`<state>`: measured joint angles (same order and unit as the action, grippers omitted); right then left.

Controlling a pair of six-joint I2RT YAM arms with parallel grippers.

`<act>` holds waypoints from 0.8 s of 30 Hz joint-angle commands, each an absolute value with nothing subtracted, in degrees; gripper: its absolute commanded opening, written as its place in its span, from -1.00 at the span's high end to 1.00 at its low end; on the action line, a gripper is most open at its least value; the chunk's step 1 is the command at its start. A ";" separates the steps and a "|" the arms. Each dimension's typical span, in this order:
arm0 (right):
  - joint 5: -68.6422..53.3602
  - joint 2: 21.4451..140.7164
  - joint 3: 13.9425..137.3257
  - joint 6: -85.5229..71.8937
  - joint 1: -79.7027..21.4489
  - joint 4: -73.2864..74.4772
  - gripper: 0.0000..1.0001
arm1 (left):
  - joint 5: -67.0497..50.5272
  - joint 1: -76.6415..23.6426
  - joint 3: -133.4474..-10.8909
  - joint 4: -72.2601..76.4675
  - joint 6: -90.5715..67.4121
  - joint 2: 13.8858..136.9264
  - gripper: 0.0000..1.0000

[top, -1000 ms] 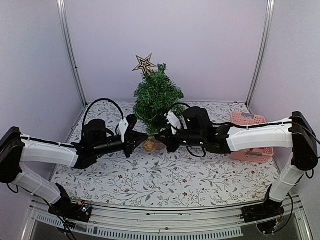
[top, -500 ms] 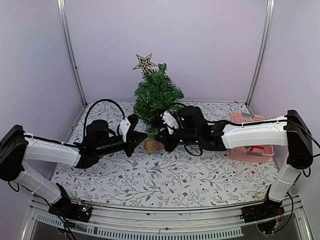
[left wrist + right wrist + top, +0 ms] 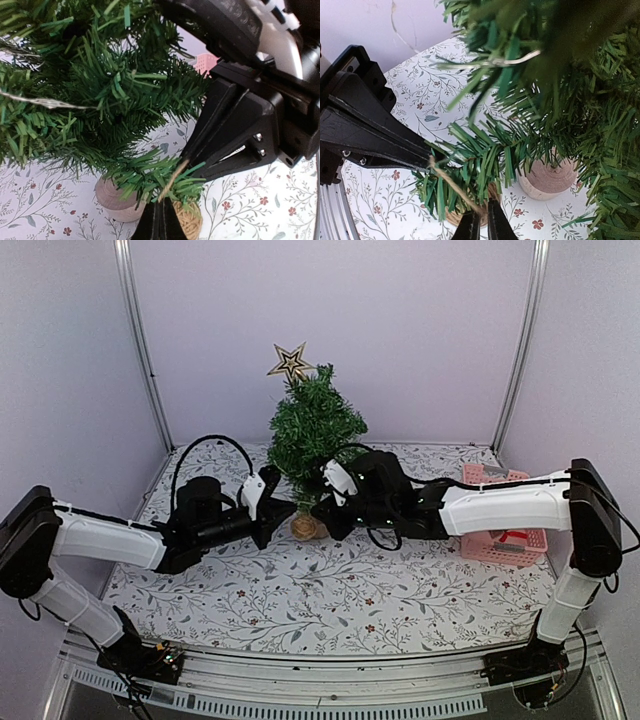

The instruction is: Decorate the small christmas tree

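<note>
The small christmas tree (image 3: 313,435) stands at the back centre on its round wooden base (image 3: 116,200), with a star (image 3: 290,362) on top. A twine ball ornament (image 3: 303,527) hangs under a low branch, just above the table. Its string (image 3: 451,184) runs over that branch between both grippers. My left gripper (image 3: 161,204) is shut on one end of the string. My right gripper (image 3: 483,207) faces it from the other side, its fingers a narrow slit apart with the string ending at one tip. In the top view the left gripper (image 3: 288,512) and the right gripper (image 3: 318,510) almost touch.
A pink basket (image 3: 505,515) sits at the right behind my right forearm. A thin light wire (image 3: 45,101) winds through the branches. Metal frame posts (image 3: 140,340) and white walls close in the back. The floral cloth (image 3: 330,590) covers the table.
Both grippers have moved a little toward the tree with the ornament, with the string still over the low branch. The right fingers have parted slightly.
</note>
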<state>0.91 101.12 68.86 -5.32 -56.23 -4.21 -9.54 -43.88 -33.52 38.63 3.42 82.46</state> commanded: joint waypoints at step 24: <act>-1.71 97.43 61.68 -4.96 -56.08 -6.67 0.19 | -8.57 -43.95 -26.96 38.44 2.49 75.54 -0.08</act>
<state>-0.84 100.71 63.68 -5.10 -56.14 -4.78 -9.82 -43.88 -29.36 38.24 3.79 79.00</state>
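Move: The branch tip lies between the two hands, about 3 cm to the right of the left hand and 2 cm to the left of the right one, roughly a centimetre below both, with the ornament's string across it. The twine ball hangs about 6 cm below the hands, 2 cm right of the left hand. From the right hand, the wooden base is about 7 cm ahead, level sideways and some 15 cm down. Down first and mostly, some 3.5 cm in all, goes the right hand, easing back and a little to the right from the branch tip as its barely parted fingers open to over a third. The left hand holds nearly still while its shut fingers spread to about half, letting go of the string, then draws back and left, sinking slightly, about 2 cm. Neither wrist turns noticeably. ##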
